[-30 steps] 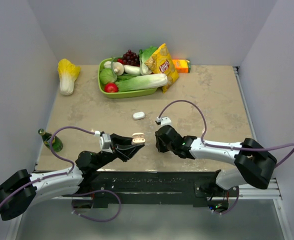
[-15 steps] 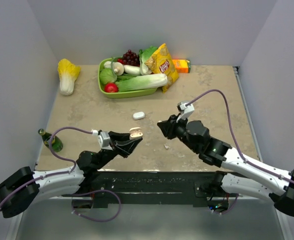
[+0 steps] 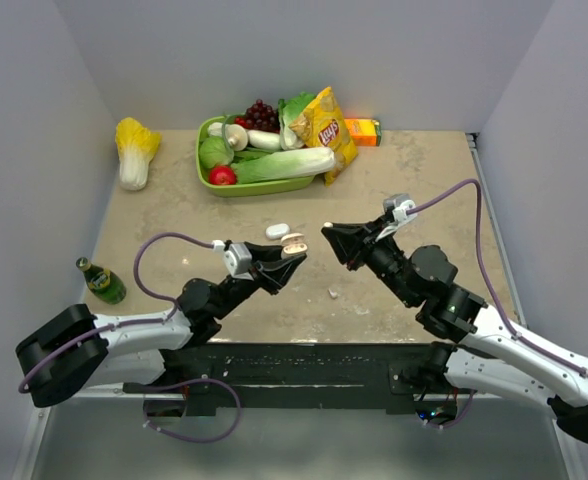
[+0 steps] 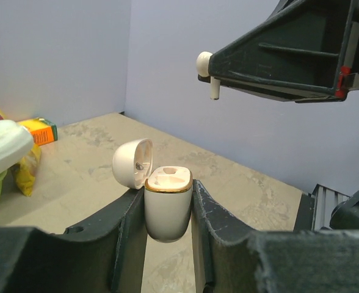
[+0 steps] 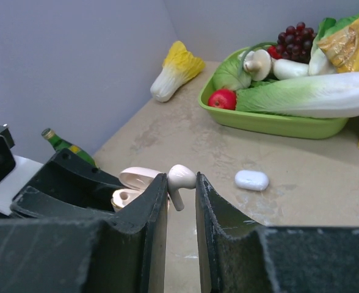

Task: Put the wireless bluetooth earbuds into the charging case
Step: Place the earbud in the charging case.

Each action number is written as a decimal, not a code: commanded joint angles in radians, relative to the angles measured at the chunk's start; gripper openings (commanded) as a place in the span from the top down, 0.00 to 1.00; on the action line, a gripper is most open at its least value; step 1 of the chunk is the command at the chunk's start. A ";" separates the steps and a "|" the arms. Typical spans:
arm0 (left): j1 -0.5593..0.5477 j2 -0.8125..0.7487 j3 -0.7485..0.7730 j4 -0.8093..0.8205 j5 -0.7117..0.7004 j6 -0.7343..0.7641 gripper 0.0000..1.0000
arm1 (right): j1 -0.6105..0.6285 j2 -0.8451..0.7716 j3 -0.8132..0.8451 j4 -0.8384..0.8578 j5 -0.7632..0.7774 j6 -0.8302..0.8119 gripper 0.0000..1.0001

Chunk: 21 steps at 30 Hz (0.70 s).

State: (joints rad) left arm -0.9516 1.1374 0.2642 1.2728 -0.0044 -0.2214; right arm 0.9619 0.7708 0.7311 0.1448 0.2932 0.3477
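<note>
My left gripper [image 3: 292,250] [image 4: 167,196] is shut on the charging case [image 4: 166,210] [image 3: 294,243], a white pebble held upright with its lid [image 4: 132,163] flipped open and the beige sockets showing. My right gripper [image 3: 328,232] [image 5: 181,183] is shut on one of the earbuds [image 5: 181,177] [image 4: 206,65], pinched by its head with the stem hanging down. It hovers just right of and slightly above the case, apart from it. A second earbud [image 3: 333,293] lies on the table below the right arm.
A closed white pebble-shaped case [image 3: 277,230] [image 5: 251,180] lies just beyond the grippers. A green basket [image 3: 236,188] of vegetables, a chips bag [image 3: 326,128] and an orange box [image 3: 363,130] sit at the back. A cabbage [image 3: 134,150] is back left, a green bottle [image 3: 102,282] near left.
My right gripper rose off the table with the earbud and turned. My left gripper carried the open case toward the back and right, closer to it.
</note>
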 commanded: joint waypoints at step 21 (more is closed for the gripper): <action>0.017 0.202 0.260 0.625 0.208 0.037 1.00 | 0.000 -0.139 -0.033 0.226 -0.101 -0.065 1.00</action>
State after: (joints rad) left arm -0.9485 1.3430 0.4473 1.2690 0.1360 -0.2054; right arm 0.9619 0.6579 0.6537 0.3389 0.2157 0.3248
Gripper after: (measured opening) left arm 0.348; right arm 0.232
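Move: The open charging case in the left fingers has the right hand's earbud about 6 cm to its right and 6 cm above, roughly level fore and aft. From the right hand the case is therefore 6 cm left and 6 cm down. From the left hand, on the table some 24 cm below, a white oval case lies about 16 cm ahead and 5 cm left, and a loose earbud 1 cm ahead and 8 cm right. Still pinching the open charging case, the left hand carries it about 5 cm to the right, in under the held earbud, dipping a couple of centimetres on the way and coming back up. The right hand keeps its grip on the earbud and rises some 4 cm while easing back about half that, its fingers tipping upward some 10 degrees; neither grip changes and case and earbud do not touch. ##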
